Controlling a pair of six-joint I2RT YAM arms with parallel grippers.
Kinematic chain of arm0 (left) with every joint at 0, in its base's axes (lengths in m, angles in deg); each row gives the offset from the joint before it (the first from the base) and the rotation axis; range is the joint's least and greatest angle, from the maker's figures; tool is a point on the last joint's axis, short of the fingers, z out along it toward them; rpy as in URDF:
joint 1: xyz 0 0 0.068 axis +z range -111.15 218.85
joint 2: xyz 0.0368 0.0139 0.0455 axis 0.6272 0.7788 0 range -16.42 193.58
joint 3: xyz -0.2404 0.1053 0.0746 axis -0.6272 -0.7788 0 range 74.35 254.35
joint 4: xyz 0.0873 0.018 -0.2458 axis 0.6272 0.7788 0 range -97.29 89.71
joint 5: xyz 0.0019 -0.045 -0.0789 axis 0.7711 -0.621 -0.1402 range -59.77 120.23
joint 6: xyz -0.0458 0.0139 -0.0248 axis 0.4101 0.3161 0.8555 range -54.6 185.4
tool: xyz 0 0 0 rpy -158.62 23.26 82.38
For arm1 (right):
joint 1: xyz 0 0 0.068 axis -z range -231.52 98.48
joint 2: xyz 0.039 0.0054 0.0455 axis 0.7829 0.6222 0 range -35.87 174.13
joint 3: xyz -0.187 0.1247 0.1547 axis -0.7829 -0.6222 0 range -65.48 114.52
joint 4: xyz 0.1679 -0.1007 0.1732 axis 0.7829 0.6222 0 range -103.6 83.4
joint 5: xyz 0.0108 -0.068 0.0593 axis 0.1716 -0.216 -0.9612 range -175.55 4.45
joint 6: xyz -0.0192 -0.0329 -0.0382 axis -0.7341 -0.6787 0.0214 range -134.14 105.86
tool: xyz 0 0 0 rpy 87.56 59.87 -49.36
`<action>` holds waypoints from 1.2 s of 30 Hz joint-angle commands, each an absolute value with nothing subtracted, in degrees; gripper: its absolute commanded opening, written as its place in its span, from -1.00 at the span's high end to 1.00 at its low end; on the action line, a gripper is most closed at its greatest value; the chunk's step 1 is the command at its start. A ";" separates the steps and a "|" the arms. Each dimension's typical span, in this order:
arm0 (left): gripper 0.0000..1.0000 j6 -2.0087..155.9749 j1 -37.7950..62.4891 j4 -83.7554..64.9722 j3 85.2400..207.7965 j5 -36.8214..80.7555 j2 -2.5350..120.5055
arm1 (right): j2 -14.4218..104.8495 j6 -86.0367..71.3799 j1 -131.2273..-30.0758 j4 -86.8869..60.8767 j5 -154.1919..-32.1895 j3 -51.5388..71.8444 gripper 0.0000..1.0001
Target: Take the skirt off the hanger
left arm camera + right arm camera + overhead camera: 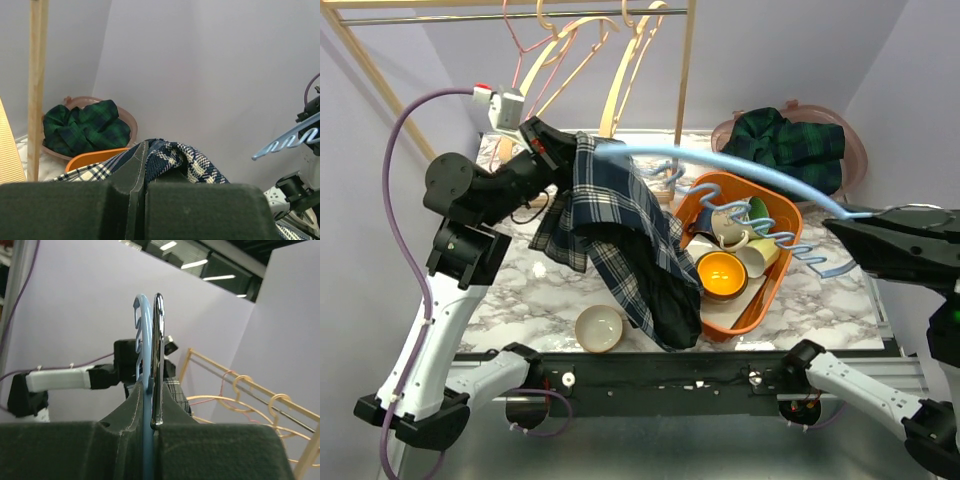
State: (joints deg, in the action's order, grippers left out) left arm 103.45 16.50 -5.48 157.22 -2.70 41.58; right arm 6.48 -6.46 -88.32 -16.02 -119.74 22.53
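Observation:
The navy plaid skirt (630, 240) hangs above the marble table, its top bunched at the left end of the light blue hanger (750, 172). My left gripper (552, 148) is shut on the skirt's upper edge; the left wrist view shows the skirt (200, 160) pinched in the left gripper (142, 150). The hanger runs to the right above the orange basket. My right gripper (850, 222) is shut on its right end. In the right wrist view the right gripper (150, 390) clamps the blue hanger (142, 330) together with its metal hook (158, 340).
An orange basket (770, 290) holding cups and a yellow bowl sits under the hanger. A beige bowl (600, 328) stands near the front edge. A pink basket (855, 150) with green plaid cloth (790, 145) is at the back right. A wooden rack (685, 70) with hangers stands behind.

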 commanded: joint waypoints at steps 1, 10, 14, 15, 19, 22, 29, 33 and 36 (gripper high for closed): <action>1.00 98.81 12.40 -4.39 160.39 3.07 43.25 | 12.28 -9.57 -88.44 -10.27 -135.02 25.13 0.99; 1.00 94.41 9.32 -6.23 158.99 3.16 42.47 | 10.19 -3.51 -88.44 -17.82 -136.51 20.90 0.99; 1.00 94.32 9.23 -6.41 161.17 2.37 42.99 | 14.48 -4.13 -88.44 -11.95 -145.91 25.39 0.99; 1.00 94.06 9.23 -5.36 161.88 2.37 43.34 | 15.71 -3.69 -88.44 -12.10 -147.15 25.57 0.99; 1.00 90.64 9.23 -1.32 164.96 5.17 43.08 | 15.99 -2.19 -88.44 -13.07 -148.74 23.82 0.99; 1.00 85.98 9.23 3.24 166.63 10.09 41.50 | 14.94 -2.89 -88.44 -12.37 -145.68 22.76 0.99; 1.00 73.50 9.23 19.24 170.50 18.71 36.94 | 10.90 -5.35 -88.44 -11.31 -120.20 23.11 0.99; 1.00 70.59 9.23 24.25 169.63 17.32 33.60 | 10.54 -6.41 -88.44 -13.07 -110.71 22.23 0.99; 1.00 69.89 9.23 24.44 168.31 14.24 31.84 | 14.30 -9.13 -88.44 -9.76 -106.05 25.91 0.99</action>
State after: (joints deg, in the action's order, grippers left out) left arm 74.11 9.46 22.82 168.74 14.98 34.32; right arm 10.61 -5.65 -88.32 -10.79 -119.85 22.59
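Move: The left gripper already holds the plaid skirt, whose hanging middle is about 6 cm to its right, 2 cm back and 22 cm down. The pink basket lies some 33 cm ahead, 46 cm right and 49 cm below; the orange basket 6 cm ahead, 28 cm right, 48 cm below; the white bowl 10 cm back and 52 cm below. From the right gripper, already holding the bare blue hanger, the skirt's middle is roughly 15 cm ahead, 27 cm left, 30 cm lower. Keep both grips shut. Ease the left gripper slightly right and down, hold there, then swing the skirt some 8 cm left and a little back, its wrist turning about 20 degrees counter-clockwise with the left side rising. Meanwhile dip the right gripper with the hanger about 6 cm left and down, rock it back and forward, then bring it partly back right and up. ##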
